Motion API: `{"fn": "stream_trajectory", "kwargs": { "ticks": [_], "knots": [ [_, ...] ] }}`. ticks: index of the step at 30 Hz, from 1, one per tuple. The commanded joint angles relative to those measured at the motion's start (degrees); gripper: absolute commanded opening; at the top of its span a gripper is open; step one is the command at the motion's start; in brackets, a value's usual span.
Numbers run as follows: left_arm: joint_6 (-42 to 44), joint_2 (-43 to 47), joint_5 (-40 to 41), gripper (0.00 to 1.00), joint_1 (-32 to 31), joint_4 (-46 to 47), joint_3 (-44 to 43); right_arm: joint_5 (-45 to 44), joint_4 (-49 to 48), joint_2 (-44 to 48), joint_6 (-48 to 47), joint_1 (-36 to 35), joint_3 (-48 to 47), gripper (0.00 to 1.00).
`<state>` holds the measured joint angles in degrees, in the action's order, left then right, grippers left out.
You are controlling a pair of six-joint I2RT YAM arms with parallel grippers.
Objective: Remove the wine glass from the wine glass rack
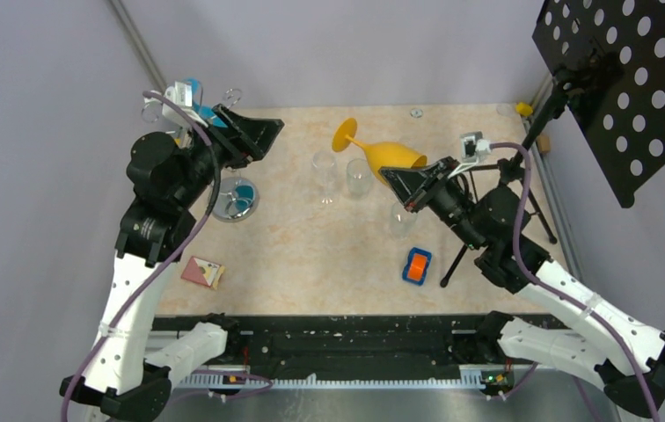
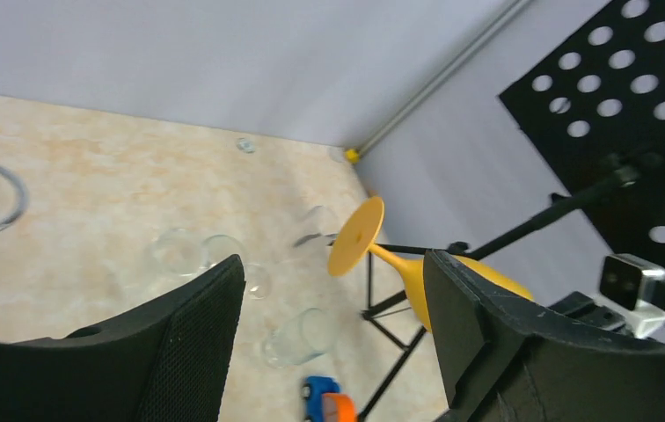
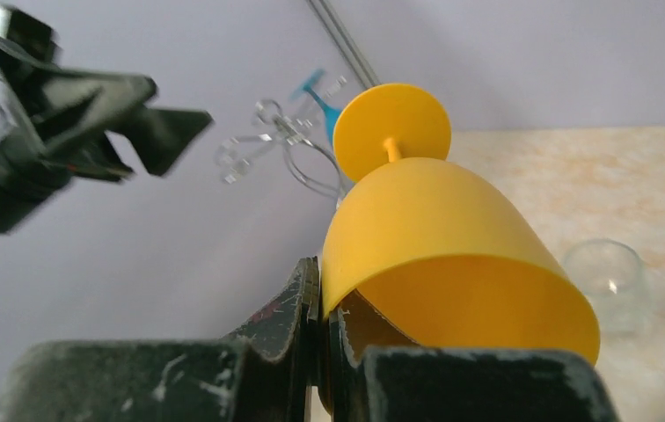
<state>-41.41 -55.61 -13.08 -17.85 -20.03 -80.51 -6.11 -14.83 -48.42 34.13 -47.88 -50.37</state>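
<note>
A yellow wine glass (image 1: pixel 382 154) lies nearly level above the middle of the table, its foot toward the left. My right gripper (image 1: pixel 397 178) is shut on the rim of its bowl, one finger inside and one outside (image 3: pixel 322 294). The silver wire wine glass rack stands at the back left on its round chrome base (image 1: pixel 234 199). Its curled arms (image 3: pixel 267 141) still carry a blue glass (image 3: pixel 320 98). My left gripper (image 1: pixel 261 141) hovers open by the rack's top with nothing between its fingers (image 2: pixel 333 264). It faces the yellow wine glass (image 2: pixel 360 237).
Clear glasses (image 1: pixel 324 169) (image 1: pixel 358 176) (image 1: pixel 402 220) stand mid-table under the held glass. A blue and orange toy car (image 1: pixel 416 265) lies nearer the front, a small box (image 1: pixel 201 272) at the front left. A black tripod stand with a perforated plate (image 1: pixel 628 79) fills the right side.
</note>
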Motion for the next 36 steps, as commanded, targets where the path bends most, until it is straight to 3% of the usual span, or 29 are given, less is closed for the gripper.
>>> {"fn": "stream_trajectory", "kwargs": {
  "ticks": [1, 4, 9, 21, 36],
  "knots": [
    [8.8, 0.0, 6.1, 0.78, 0.8, -4.4, -3.3, 2.0, 21.0, -1.5, -8.0, -0.2, -6.0, 0.00],
    [9.2, 0.1, 9.4, 0.78, 0.9, -4.2, -3.8, 4.6, 27.7, -5.1, -9.7, -0.2, -8.2, 0.00],
    [10.4, 0.0, 11.5, 0.78, 0.9, -5.2, -5.6, -2.4, 39.9, -13.8, -11.5, -3.1, -12.3, 0.00],
    [11.3, -2.0, 11.6, 0.78, 1.4, -6.5, -7.7, -11.5, 52.3, -32.1, -13.5, -9.2, -23.7, 0.00],
    [12.6, -1.3, 12.5, 0.78, 1.5, -6.0, -6.3, -14.7, 59.4, -45.5, -12.9, -9.7, -32.8, 0.03]
  ]
}}
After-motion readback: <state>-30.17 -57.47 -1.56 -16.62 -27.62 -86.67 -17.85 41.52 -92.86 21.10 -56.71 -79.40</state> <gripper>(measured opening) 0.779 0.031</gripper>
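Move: My right hand already holds the yellow wine glass by its bowl, foot pointing ahead-left. The bare table patch I want is roughly 6 cm ahead, 6 left and 41 below. One clear glass stands about 20 cm ahead and 12 left of my right hand, a second 20 ahead and 5 left, both some 32 below; the blue-orange block lies 3 ahead, 8 right, 39 below. From my left hand the patch is about 12 right, 1 ahead, 47 below. I bring the yellow glass down about 26 cm with my right hand, drifting some 5 cm left, towards the bare table short of the clear glasses, fast at first and slower lower down. On the way I tip the wrist over by about 75 degrees, swinging the glass's foot down, with my grip kept on the bowl. My left hand, still open, backs off about 5 cm, mostly left towards the rack, turning slightly counter-clockwise. ##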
